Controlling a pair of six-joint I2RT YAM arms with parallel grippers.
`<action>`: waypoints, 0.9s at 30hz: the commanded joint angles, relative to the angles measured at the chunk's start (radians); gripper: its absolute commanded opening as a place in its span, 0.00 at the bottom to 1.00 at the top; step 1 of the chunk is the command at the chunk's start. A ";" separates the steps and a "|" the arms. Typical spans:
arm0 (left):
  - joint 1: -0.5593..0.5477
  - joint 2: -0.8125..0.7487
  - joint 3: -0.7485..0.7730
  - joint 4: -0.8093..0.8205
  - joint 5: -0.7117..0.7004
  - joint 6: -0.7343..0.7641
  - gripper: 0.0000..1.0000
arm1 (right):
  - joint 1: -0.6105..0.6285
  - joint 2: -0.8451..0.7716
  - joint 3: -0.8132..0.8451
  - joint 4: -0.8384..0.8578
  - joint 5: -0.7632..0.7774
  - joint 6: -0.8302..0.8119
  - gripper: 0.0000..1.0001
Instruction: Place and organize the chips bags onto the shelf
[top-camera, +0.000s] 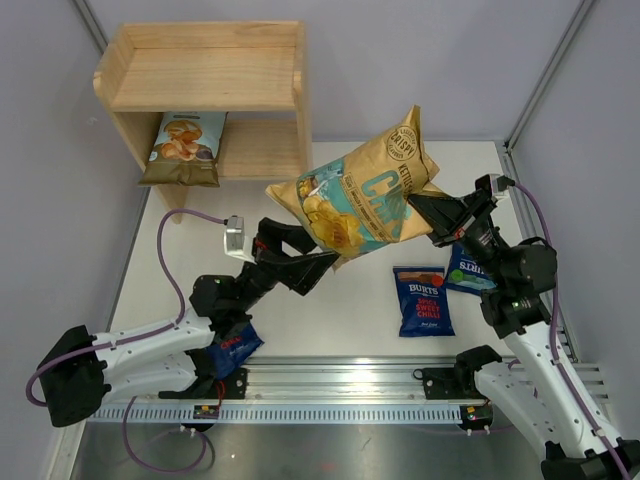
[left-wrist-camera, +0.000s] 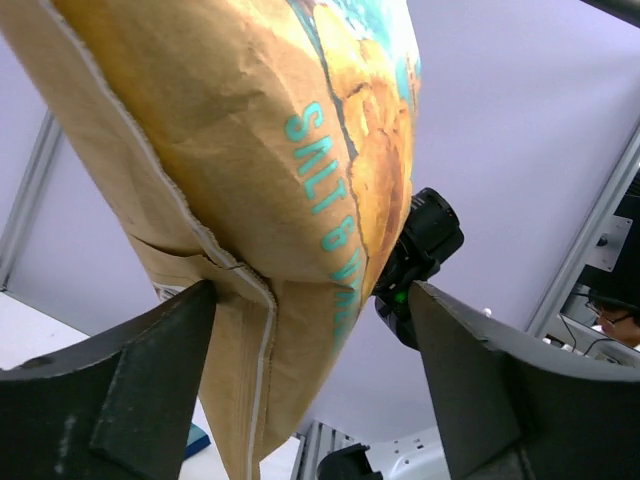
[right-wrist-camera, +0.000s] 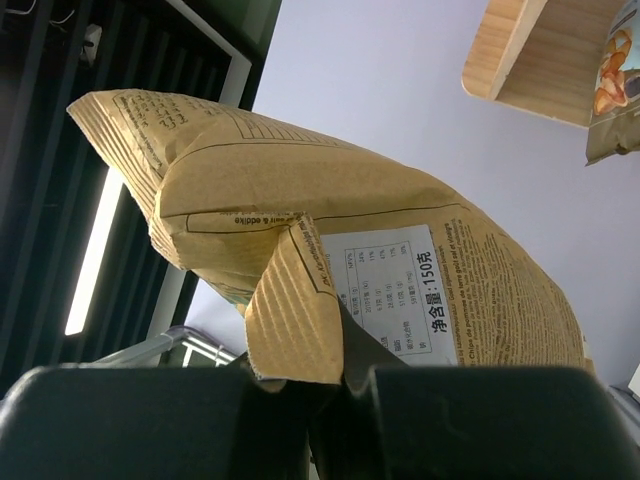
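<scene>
The large yellow chips bag (top-camera: 365, 195) hangs in the air over the middle of the table. My right gripper (top-camera: 432, 212) is shut on its right edge; in the right wrist view (right-wrist-camera: 340, 375) the jaws pinch the bag's back seam flap (right-wrist-camera: 295, 300). My left gripper (top-camera: 305, 258) is open under the bag's lower left; in the left wrist view (left-wrist-camera: 310, 300) the bag's bottom fold (left-wrist-camera: 240, 330) hangs between the spread fingers (left-wrist-camera: 130, 390). The pine shelf (top-camera: 205, 70) stands at the back left. The light-blue Cassava bag (top-camera: 185, 148) is on its lower tier.
A dark-blue Burts bag (top-camera: 421, 300) lies flat right of centre. A dark-blue bag with green lettering (top-camera: 468, 270) lies partly under my right arm. Another Burts bag (top-camera: 237, 346) lies under my left arm. The aluminium rail (top-camera: 340, 385) runs along the near edge.
</scene>
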 joint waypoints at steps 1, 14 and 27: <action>-0.001 -0.026 0.056 0.150 -0.062 0.046 0.78 | 0.021 -0.009 -0.013 0.001 -0.086 -0.014 0.11; -0.002 -0.055 0.059 0.030 -0.102 0.043 0.11 | 0.024 -0.015 0.016 -0.089 -0.090 -0.150 0.30; -0.002 -0.337 -0.076 -0.350 -0.234 0.039 0.00 | 0.024 -0.035 0.128 -0.448 0.057 -0.468 0.86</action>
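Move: Just ahead of the left hand, the kettle chips bag hangs from the right hand's pinch; its middle lies about 7 cm forward, 10 cm right and 6 cm above the open left fingers. From the right hand, that middle is some 11 cm left and 3 cm forward, about level. The sweet chilli bag is roughly 45 cm below the right hand, 4 cm forward, 3 cm right; the sea salt bag is equally low, 16 cm forward, 18 cm right. Closing on the lower edge of the kettle chips bag, the left fingers pinch it while the hand eases slightly forward, then carry it about 4 cm left, sinking a little as the wrist turns counter-clockwise. Once that grip is set, the right fingers open wide and let go of the bag's edge, that hand sinking some 4 cm and tipping its fingers down nearly 20 degrees. ##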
